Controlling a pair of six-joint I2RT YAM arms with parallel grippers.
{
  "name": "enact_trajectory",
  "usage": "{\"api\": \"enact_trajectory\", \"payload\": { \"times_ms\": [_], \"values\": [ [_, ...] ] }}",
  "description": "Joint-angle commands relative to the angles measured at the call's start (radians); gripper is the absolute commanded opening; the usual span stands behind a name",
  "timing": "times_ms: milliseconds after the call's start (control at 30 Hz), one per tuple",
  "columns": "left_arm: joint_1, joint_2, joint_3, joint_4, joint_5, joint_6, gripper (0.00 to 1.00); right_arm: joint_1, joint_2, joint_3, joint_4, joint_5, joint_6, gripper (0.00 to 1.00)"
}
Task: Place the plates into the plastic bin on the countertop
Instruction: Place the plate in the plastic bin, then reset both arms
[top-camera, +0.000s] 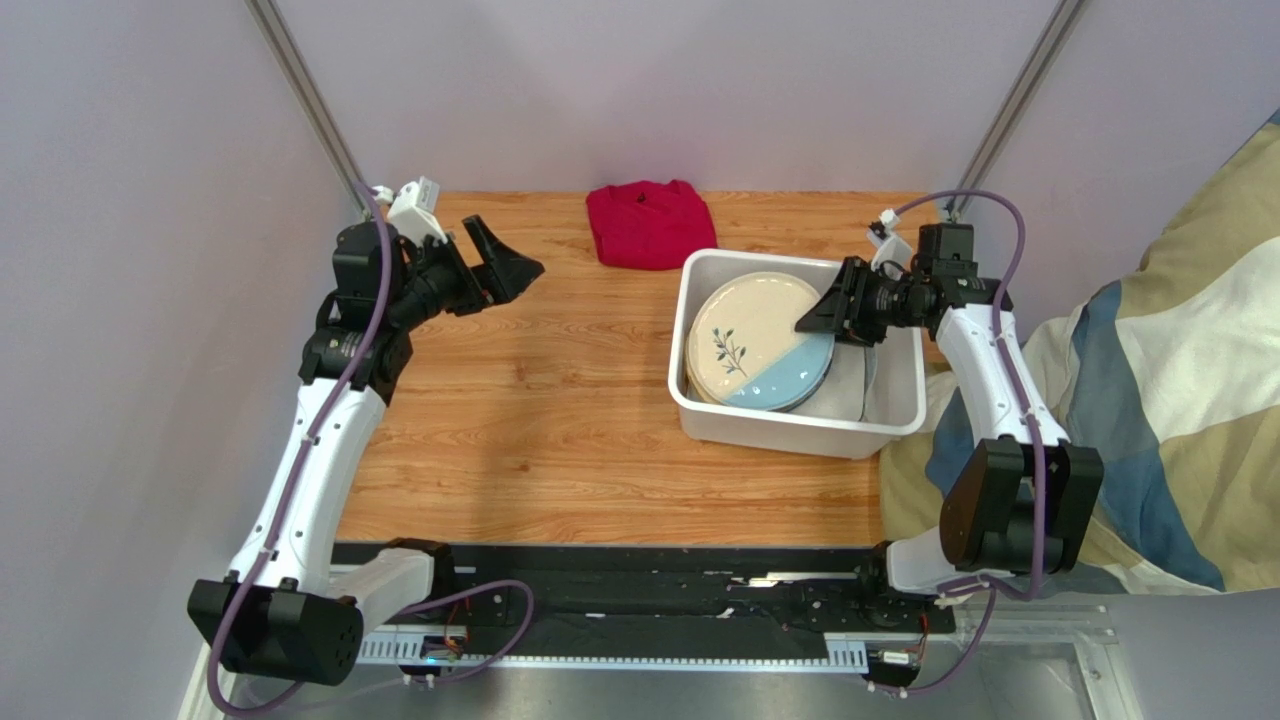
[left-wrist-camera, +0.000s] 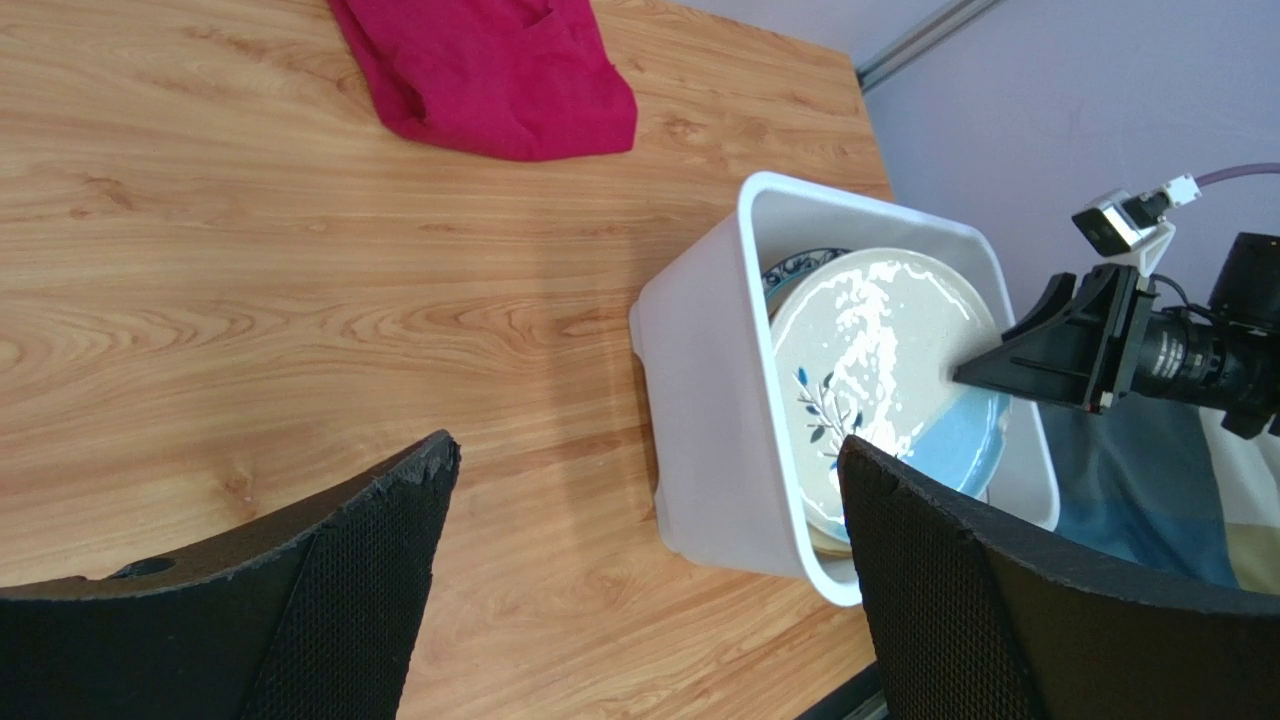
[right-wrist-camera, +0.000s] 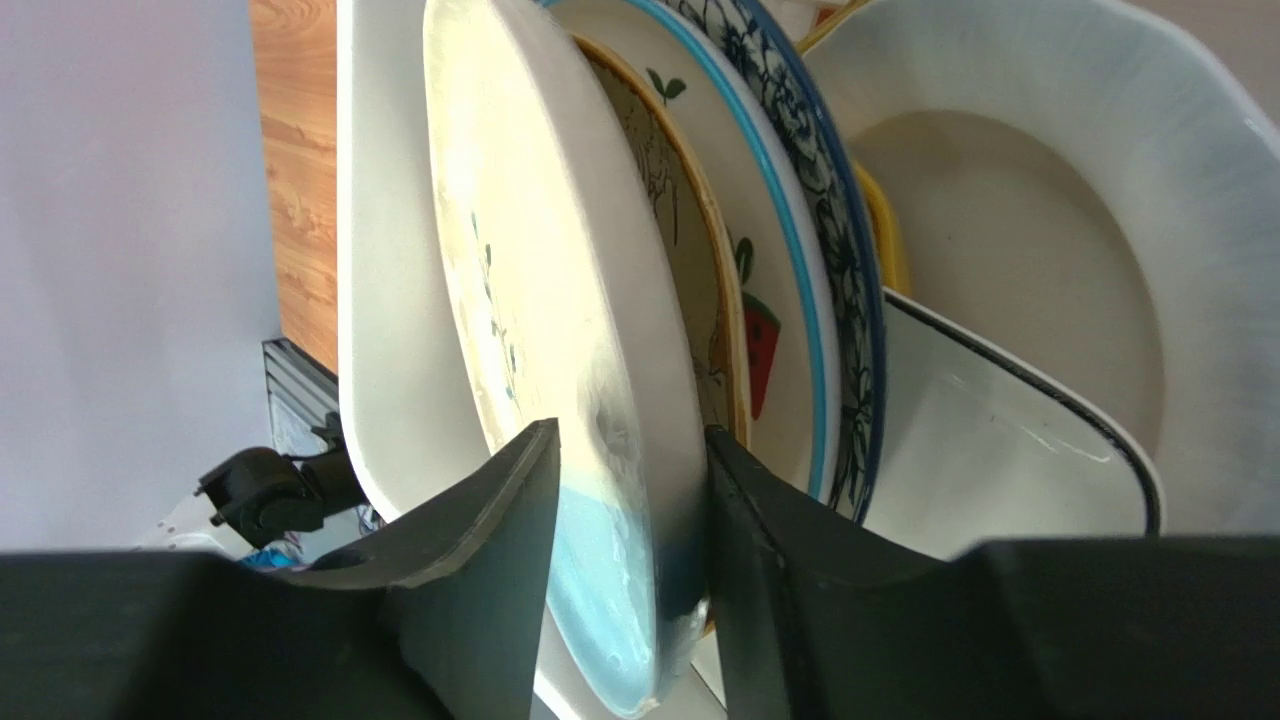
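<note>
The white plastic bin (top-camera: 781, 432) stands on the right of the countertop (top-camera: 556, 405) and holds several plates leaning on edge. Topmost is a cream-and-blue plate (top-camera: 751, 338) with a leaf sprig. My right gripper (top-camera: 824, 312) reaches into the bin from the right. In the right wrist view its jaws (right-wrist-camera: 628, 443) straddle that plate's rim (right-wrist-camera: 526, 300), closed on it. Behind it lean a strawberry-print plate (right-wrist-camera: 759, 338), a blue floral plate (right-wrist-camera: 819, 225), a white rectangular dish (right-wrist-camera: 992, 450) and a white round plate (right-wrist-camera: 1037, 225). My left gripper (top-camera: 511, 270) hangs wide open and empty over the back left of the countertop (left-wrist-camera: 646, 447).
A folded red cloth (top-camera: 649, 222) lies at the back edge, just left of the bin. A patterned blanket (top-camera: 1172, 375) hangs past the countertop's right edge. The bin's near wall (left-wrist-camera: 706, 390) faces my left gripper across bare wood.
</note>
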Motion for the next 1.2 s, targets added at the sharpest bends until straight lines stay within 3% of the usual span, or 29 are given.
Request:
{"api": "enact_trajectory", "payload": {
  "times_ms": [0,233,733,933,1167],
  "values": [
    [0.01,-0.022,0.017,-0.017,0.001,0.053,1.0,0.016,-0.061,0.007,-0.062,0.138,-0.048,0.49],
    [0.016,-0.044,0.026,-0.054,-0.045,0.087,1.0,0.021,-0.113,0.047,-0.104,0.25,-0.042,0.68],
    [0.024,-0.087,0.057,-0.109,-0.098,0.127,1.0,0.09,-0.214,0.198,-0.224,0.455,-0.046,0.72],
    [0.024,-0.147,0.107,-0.186,-0.203,0.138,1.0,0.188,-0.344,0.199,-0.142,0.581,-0.031,0.72],
    [0.024,-0.246,0.114,-0.246,-0.278,0.162,1.0,0.19,-0.614,0.039,0.066,0.669,-0.042,0.73]
  ]
}}
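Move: The blue-and-cream plate is between the right fingers at its right-hand rim, its middle about 8 cm to their left, 3 cm back and 3 cm lower. From the right hand, the bin's middle is roughly 2 cm left, 4 cm back and 9 cm below, and the red cloth some 21 cm left, 15 cm ahead. From the empty left hand, the plate lies about 30 cm right, 8 cm back and 18 cm down. The right fingers, already opening, spread the rest of the way and let go of the plate's rim; the hand slips off about 4 cm to the right and slightly back, then climbs some 13 cm clear of the bin while drawing farther back, the wrist swinging clockwise so the fingers point more forward. The left hand, open and empty, eases left and back, late on rising too. ##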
